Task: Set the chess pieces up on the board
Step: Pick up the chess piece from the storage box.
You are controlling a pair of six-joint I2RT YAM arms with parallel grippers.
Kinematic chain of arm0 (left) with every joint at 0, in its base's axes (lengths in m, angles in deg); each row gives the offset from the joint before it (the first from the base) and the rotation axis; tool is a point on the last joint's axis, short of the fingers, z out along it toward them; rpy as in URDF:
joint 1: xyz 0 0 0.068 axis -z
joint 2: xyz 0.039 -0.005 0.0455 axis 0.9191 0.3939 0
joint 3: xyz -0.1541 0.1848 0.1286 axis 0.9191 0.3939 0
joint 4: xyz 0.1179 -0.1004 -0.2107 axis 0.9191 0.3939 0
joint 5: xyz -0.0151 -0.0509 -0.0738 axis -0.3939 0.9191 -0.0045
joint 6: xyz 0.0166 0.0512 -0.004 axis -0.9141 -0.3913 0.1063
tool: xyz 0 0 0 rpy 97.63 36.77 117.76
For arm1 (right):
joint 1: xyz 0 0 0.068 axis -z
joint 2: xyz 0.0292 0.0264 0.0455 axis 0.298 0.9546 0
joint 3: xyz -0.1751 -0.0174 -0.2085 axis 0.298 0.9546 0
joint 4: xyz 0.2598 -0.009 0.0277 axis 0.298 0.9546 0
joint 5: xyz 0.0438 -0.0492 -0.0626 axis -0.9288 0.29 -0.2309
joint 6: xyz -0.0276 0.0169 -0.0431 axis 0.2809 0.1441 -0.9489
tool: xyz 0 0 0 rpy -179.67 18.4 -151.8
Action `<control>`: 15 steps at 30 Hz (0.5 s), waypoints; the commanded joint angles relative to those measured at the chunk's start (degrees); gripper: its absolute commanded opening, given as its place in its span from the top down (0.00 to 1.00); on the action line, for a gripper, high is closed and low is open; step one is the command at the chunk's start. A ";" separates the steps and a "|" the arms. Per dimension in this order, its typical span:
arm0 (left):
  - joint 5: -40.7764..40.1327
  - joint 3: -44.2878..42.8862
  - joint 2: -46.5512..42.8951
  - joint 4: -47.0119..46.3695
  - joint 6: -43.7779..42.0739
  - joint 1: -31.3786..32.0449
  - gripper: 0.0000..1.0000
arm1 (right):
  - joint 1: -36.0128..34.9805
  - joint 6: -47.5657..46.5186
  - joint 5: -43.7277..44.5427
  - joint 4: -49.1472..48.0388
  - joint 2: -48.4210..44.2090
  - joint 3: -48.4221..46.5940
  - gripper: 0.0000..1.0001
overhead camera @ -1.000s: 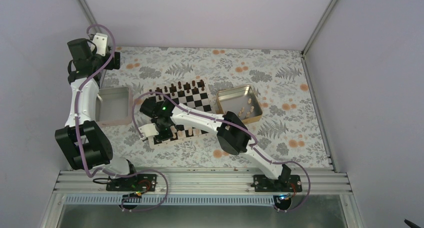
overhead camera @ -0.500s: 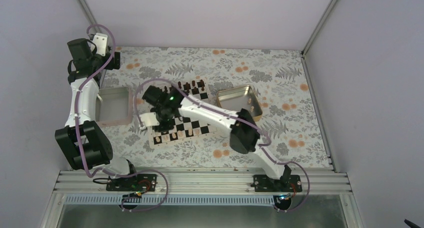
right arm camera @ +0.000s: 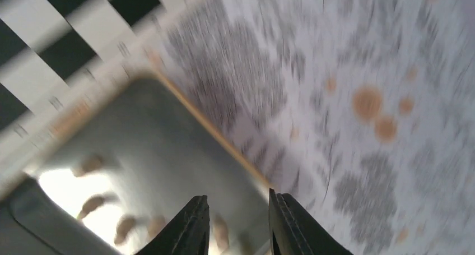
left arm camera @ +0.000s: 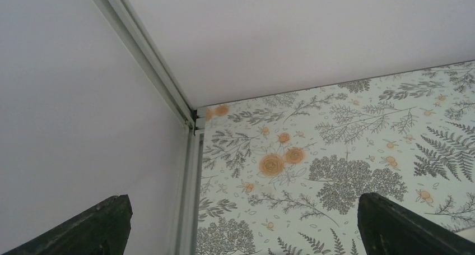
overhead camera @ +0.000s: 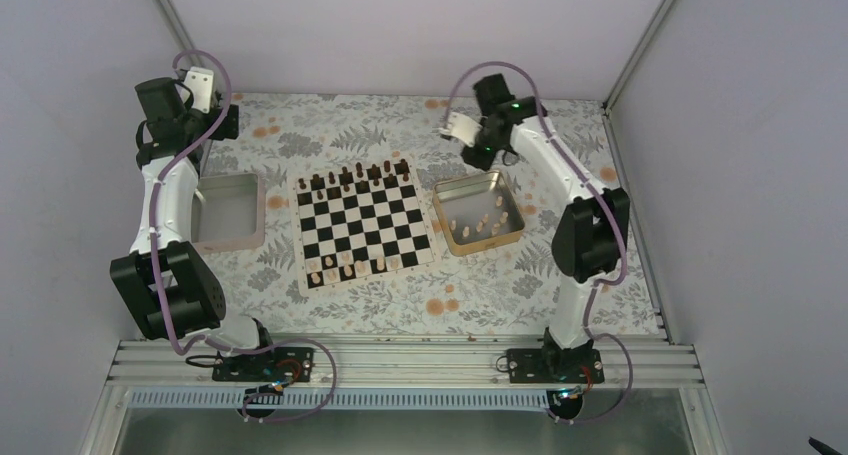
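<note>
The board (overhead camera: 366,225) lies mid-table, with several light tan chess pieces (overhead camera: 345,267) along its near edge and dark ones along the far edge. More tan chess pieces (overhead camera: 482,220) lie in the gold tin (overhead camera: 516,213) to its right. My right gripper (overhead camera: 478,150) hangs above the tin's far edge. In the blurred right wrist view, that gripper (right arm camera: 238,202) is open with nothing between its fingers, over the tin (right arm camera: 157,148), tan pieces (right arm camera: 92,202) and a board corner (right arm camera: 61,36). My left gripper (overhead camera: 228,120) is at the back left, and the left wrist view shows it (left arm camera: 243,210) wide open.
A pale pink-rimmed tray (overhead camera: 228,212) sits left of the board, beside the left arm. The dark brown pieces (overhead camera: 352,175) line the board's far rows. Enclosure walls and an aluminium frame post (left arm camera: 187,154) bound the floral tabletop.
My right arm left the board's near left corner and swung across to the back right, above the tin, its jaws widening a little. The left arm has not moved.
</note>
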 commanded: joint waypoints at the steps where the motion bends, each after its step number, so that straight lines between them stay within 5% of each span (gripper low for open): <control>1: -1.58 -0.14 -0.15 -0.92 -0.05 -0.44 0.00 | 5.07 -1.63 3.36 0.79 -1.60 7.09 0.70; 15: -3.12 -0.31 1.93 -0.71 -0.56 -0.44 0.00 | 10.34 -2.66 5.85 8.06 -3.56 18.68 0.69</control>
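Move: The chess piece I seem to be heading for, near the right side of the storage box, lies about 14 cm to my right hand's right, 8 cm back and some 16 cm below. At that height, another piece stands roughly 4 cm farther out and 1 cm to the left of it, and another 3 cm nearer the base and 2 cm to its left. From my left hand it is about 65 cm right, 11 cm back and 26 cm down. I finish my right hand's fast swing back from the board, carrying it empty some 11 cm to the right and 9 cm down over the storage box, slowing sharply and then easing back about 3 cm towards the light pieces. The wrist tips the fingers from slanting forward-left to nearly straight down, roughly 20 degrees; they stay part-open and touch nothing yet. ##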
